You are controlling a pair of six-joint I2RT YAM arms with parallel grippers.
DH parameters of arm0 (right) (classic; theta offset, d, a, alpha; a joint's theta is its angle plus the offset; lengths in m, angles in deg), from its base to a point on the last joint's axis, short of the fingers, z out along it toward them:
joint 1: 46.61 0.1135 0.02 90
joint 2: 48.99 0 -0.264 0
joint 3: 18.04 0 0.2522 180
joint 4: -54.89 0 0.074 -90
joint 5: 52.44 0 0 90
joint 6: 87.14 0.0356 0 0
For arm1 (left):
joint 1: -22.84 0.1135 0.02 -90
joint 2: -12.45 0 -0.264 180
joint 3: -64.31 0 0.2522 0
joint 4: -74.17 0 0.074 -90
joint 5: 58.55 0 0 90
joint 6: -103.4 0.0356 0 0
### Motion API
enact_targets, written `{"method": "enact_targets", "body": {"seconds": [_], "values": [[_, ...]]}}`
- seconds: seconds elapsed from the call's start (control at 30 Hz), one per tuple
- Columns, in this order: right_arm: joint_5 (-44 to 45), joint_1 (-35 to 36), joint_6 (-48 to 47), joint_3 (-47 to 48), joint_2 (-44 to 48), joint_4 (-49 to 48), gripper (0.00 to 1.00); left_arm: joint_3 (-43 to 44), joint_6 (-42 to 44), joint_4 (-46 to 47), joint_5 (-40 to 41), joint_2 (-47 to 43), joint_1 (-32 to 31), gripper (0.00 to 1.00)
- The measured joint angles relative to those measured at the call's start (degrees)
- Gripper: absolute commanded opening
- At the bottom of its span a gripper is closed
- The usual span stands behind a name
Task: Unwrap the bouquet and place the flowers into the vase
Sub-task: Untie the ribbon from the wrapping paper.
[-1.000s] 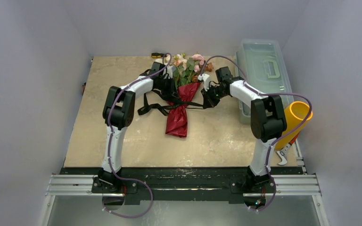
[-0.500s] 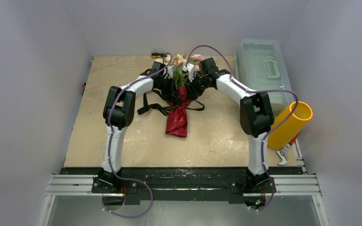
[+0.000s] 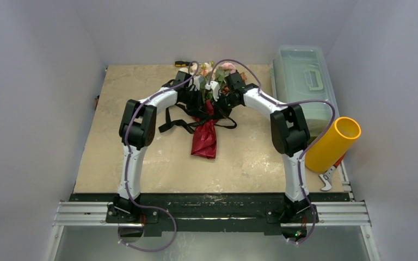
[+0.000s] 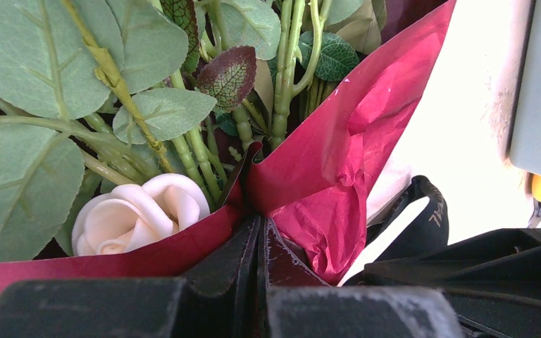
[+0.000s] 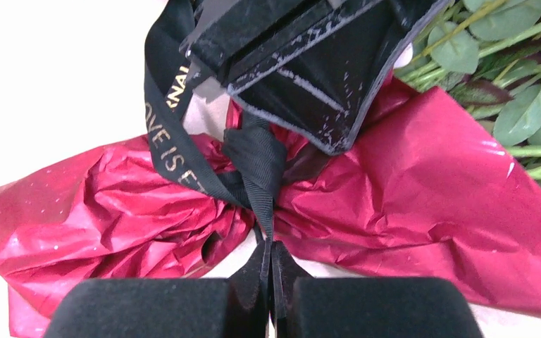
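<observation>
The bouquet lies at the far middle of the table, with its flowers pointing away from me. Dark maroon paper wraps the green stems, and a cream rose peeks over the paper's rim. My left gripper is shut on that rim of the paper. At the tied waist, my right gripper is shut on the black ribbon. Both grippers meet over the wrap, left gripper beside right gripper. The yellow vase stands upright at the right edge.
A clear plastic box with a handle stands at the back right. A white and red tool lies beside the vase's base. A small yellow-and-black tool rests at the far edge. Loose ribbon loops trail left of the bouquet.
The right arm swung left from beside the bouquet to its waist, opened, then closed on the ribbon. More of the vase shows now. The left arm has not moved.
</observation>
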Motion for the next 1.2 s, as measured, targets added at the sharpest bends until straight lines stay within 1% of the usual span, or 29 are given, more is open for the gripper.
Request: {"method": "enact_targets", "body": {"seconds": [0.23, 0.43, 0.53, 0.57, 0.6, 0.63, 0.67, 0.7, 0.8, 1.03, 1.2], "values": [[-0.7, -1.64, 0.04, -0.94, 3.21, 3.65, 0.0, -0.07, 0.07, 0.0, 0.15, -0.02, 0.0, 0.0], [-0.79, -7.21, -2.01, -6.64, 12.46, 6.47, 0.0, -0.63, 0.07, 0.39, 0.15, -0.24, 0.04, 0.0], [-0.28, -10.19, -3.74, -10.36, 15.08, 7.76, 0.0, -0.66, 0.07, 0.39, 0.15, -0.26, 0.04, 0.0], [-0.02, -10.95, -4.22, -11.43, 15.39, 8.2, 0.04, -0.66, 0.07, 0.39, 0.15, -0.26, 0.04, 0.0], [0.37, -11.65, -4.92, -12.52, 15.54, 8.68, 0.19, -0.66, 0.07, 0.39, 0.15, -0.26, 0.04, 0.0], [1.09, -12.24, -5.42, -13.42, 15.54, 9.2, 0.32, -0.66, 0.09, 0.39, 0.15, -0.26, 0.04, 0.0], [1.55, -12.59, -5.9, -14.01, 15.41, 9.9, 0.41, -0.66, 0.09, 0.39, 0.15, -0.26, 0.04, 0.0], [1.77, -12.66, -5.88, -14.16, 15.26, 10.43, 0.47, -0.66, 0.11, 0.39, 0.15, -0.26, 0.07, 0.0], [1.73, -11.63, -5.57, -13.22, 14.43, 10.62, 0.51, -0.66, 0.11, 0.39, 0.15, -0.26, 0.04, 0.0], [0.5, -5.29, -0.55, -4.68, 8.81, 4.48, 0.5, -0.66, 0.13, 0.39, 0.15, -0.26, 0.07, 0.0], [-0.55, -1.84, 2.73, -0.44, 3.93, 0.42, 0.52, -0.66, 0.15, 0.37, 0.15, -0.26, 0.07, 0.0]]}}
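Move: The right hand, already pinching a strand of the black ribbon, has the ribbon knot about 4 cm to its left and 2 cm lower. The wrapper's lower part lies some 12 cm back and 5 cm left of the hand, a ribbon loop about 4 cm back and 4 cm right. From the left hand the knot lies roughly 3 cm back and 2 cm right. The right hand pulls the pinched ribbon about 13 cm right, lets go, and returns leftward open; the left stays. ##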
